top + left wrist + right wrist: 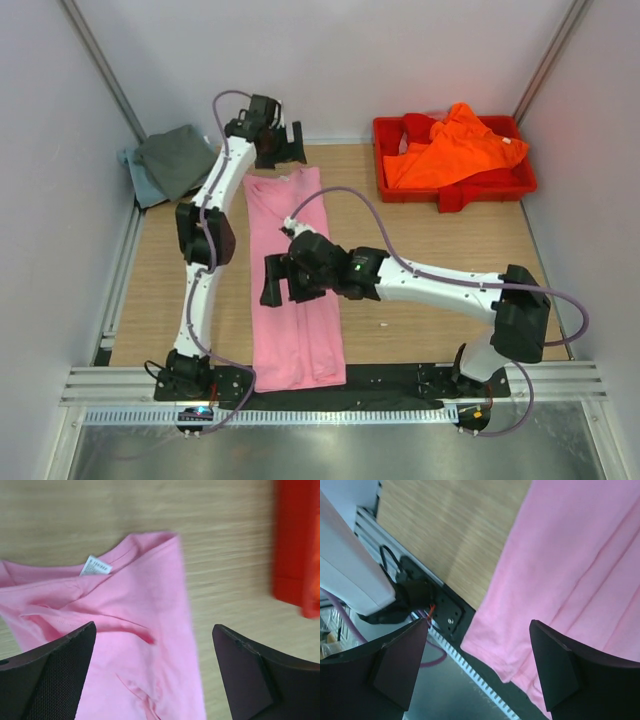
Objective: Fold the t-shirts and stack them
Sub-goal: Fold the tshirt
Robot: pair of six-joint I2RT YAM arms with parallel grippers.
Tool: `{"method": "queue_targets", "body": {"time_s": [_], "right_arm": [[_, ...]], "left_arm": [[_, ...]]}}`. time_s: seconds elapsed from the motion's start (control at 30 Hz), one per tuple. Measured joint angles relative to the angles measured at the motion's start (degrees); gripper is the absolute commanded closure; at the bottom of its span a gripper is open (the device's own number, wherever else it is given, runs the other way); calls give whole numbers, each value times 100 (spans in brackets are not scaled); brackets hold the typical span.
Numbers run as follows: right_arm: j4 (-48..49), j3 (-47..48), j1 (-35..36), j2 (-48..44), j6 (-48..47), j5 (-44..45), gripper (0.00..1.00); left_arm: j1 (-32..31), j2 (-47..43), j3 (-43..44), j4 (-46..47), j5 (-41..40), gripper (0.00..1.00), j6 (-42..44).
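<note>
The light pink t-shirt (295,300) lies folded lengthwise into a long strip down the table's middle. Its collar end with a white label (95,566) is at the far side, and its hem (520,650) hangs over the near edge. My left gripper (282,152) hovers open over the collar end (155,675), holding nothing. My right gripper (288,285) is open above the strip's middle, with nothing between its fingers (480,672). The bright orange t-shirt (450,150) lies crumpled in the red tray (455,195). The dark grey t-shirt (178,158) rests on the pale blue-grey one (138,182) at the far left.
The red tray (295,540) stands at the far right corner beside the wall. White walls close in the table on three sides. A metal rail (330,385) and the arm bases (405,600) run along the near edge.
</note>
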Motion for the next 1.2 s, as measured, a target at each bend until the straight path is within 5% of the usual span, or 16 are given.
{"method": "queue_targets", "body": {"time_s": [0.13,0.3,0.4,0.57,0.77,1.1,1.17,1.2], "right_arm": [[-448,717,-278,-269,-459,496,9],[-632,846,-1484,-496,-839,723,11],[-774,964,-2243,-321,-1145,844,13],[-994,2428,-2846,1086,-1709,811,14],[-1335,4288,-3292,3171,-2094,455,19],[-1283,5228,-3703,4824,-2048,-81,30],[-1143,5434,-3687,5066,-1989,-181,36],[-1086,5506,-3683,5156,-1945,-225,52]], "left_arm": [[-122,-1325,-9,59,-48,0,232],[-111,-3705,-791,92,-614,0,317],[-37,-5110,-2197,90,-975,0,251],[-28,-6946,-5497,-2,-1069,0,37],[-37,-7257,-7702,-426,-1064,0,-61],[-39,-9138,-8450,-444,-1062,0,-103],[-44,-9294,-8557,-310,-1091,0,-149],[-46,-9342,-8605,-275,-1108,0,-173]]}}
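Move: The pink t-shirt lies as a long strip, and its far right edge is about 38 cm ahead of the right hand, 8 cm to its right and 15 cm below. The white collar tag sits some 7 cm left of that edge, level with it or slightly beyond; the red bin's middle is about 30 cm to the right of the edge and 7 cm farther out. From the open left hand, the same edge is roughly 3 cm back, 6 cm right and 12 cm down. The left hand, fingers already wide open, clears off the t-shirt's far end by swinging up some 30 cm and back, then comes down over bare table to the left of the strip, ending about 35 cm back and 13 cm left of its start. Into the space it leaves, the right hand sweeps about 37 cm forward and somewhat right along the strip, rising a little before sinking to just above the t-shirt's far right edge, its wrist turning some 20 degrees clockwise and its fingers beginning to narrow, one over the pink cloth and the other over bare wood. ##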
